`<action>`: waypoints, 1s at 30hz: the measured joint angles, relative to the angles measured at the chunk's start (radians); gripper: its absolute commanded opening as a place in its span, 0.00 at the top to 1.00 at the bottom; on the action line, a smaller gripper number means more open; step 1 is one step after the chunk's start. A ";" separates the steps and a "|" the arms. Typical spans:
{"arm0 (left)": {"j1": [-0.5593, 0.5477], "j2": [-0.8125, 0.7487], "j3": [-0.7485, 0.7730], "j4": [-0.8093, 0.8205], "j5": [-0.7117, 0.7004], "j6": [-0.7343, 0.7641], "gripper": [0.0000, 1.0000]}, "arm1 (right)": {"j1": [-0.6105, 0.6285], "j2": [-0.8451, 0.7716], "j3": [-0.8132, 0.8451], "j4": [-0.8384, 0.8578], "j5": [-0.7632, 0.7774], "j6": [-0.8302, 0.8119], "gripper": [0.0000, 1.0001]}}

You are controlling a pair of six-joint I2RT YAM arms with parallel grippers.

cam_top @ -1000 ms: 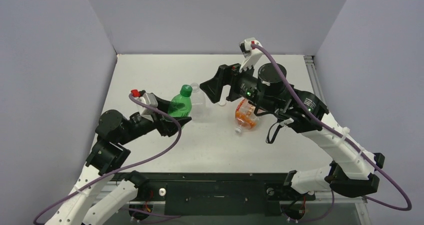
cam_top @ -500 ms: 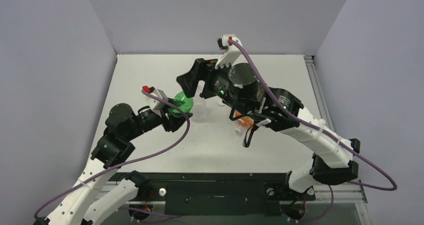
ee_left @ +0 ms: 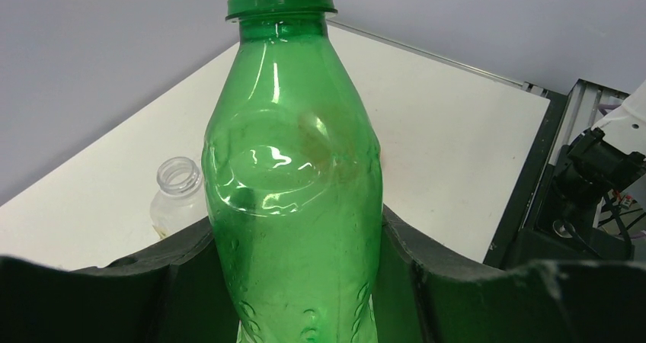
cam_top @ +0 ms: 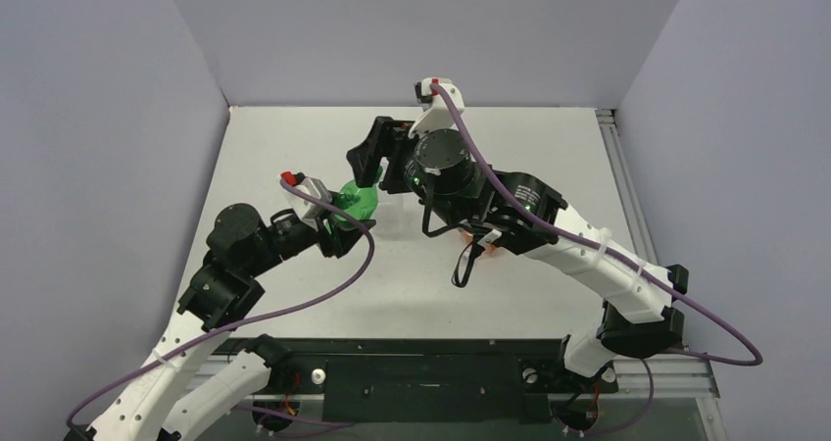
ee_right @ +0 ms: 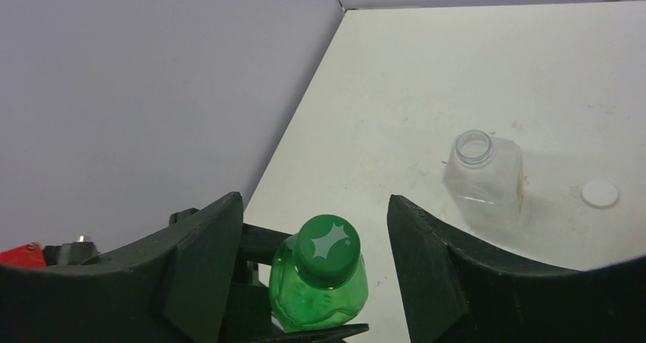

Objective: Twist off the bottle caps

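My left gripper (ee_left: 297, 282) is shut on the body of the green bottle (ee_left: 293, 190) and holds it upright. Its green cap (ee_right: 327, 240) is screwed on. My right gripper (ee_right: 314, 240) hovers over that cap, open, one finger on each side with a gap to both. In the top view the right gripper (cam_top: 365, 162) sits just above the green bottle (cam_top: 358, 204). The clear bottle (ee_right: 485, 179) stands uncapped behind, with a white cap (ee_right: 599, 193) lying on the table beside it. Only a sliver of the orange bottle (cam_top: 487, 243) shows under the right arm.
The white table (cam_top: 294, 147) is walled at the back and on both sides. A black rail (cam_top: 421, 372) carrying the arm bases runs along the near edge. Purple cables loop off both wrists.
The right arm swung left from above the orange bottle to above the green bottle's cap, and its jaws narrowed. The left gripper shifted the green bottle slightly, then held still.
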 measured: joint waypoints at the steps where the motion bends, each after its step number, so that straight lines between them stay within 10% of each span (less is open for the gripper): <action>1: 0.000 0.000 0.000 0.000 -0.001 0.000 1.00 | 0.000 -0.002 -0.014 0.001 0.002 0.002 0.36; 30: -0.007 0.004 0.027 -0.003 0.001 -0.041 1.00 | -0.009 -0.043 -0.124 0.071 -0.010 0.002 0.60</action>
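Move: The green bottle's cap lies about 4 cm straight below the right hand, between its open fingers. From the left hand, which still holds that bottle upright by the body, the cap is about 10 cm up, 2 cm ahead and 3 cm right. Of the right hand, the open clear bottle stands some 14 cm ahead, 2 cm right and 34 cm down; the loose white cap is 22 cm ahead, 11 cm right and 45 cm down. The right hand drops about 3 cm to bring its fingers down around the green bottle's cap, its wrist tilting only slightly, then eases back up by 1 to 1.5 cm, the fingers drawing in by about a third of their gap until one is at or very near the cap's side and a sliver of room is left at the other. The left hand keeps its grip on the bottle's body and lifts it about 1 cm early on, bringing the cap up between the right fingers, then all but stays in place. ##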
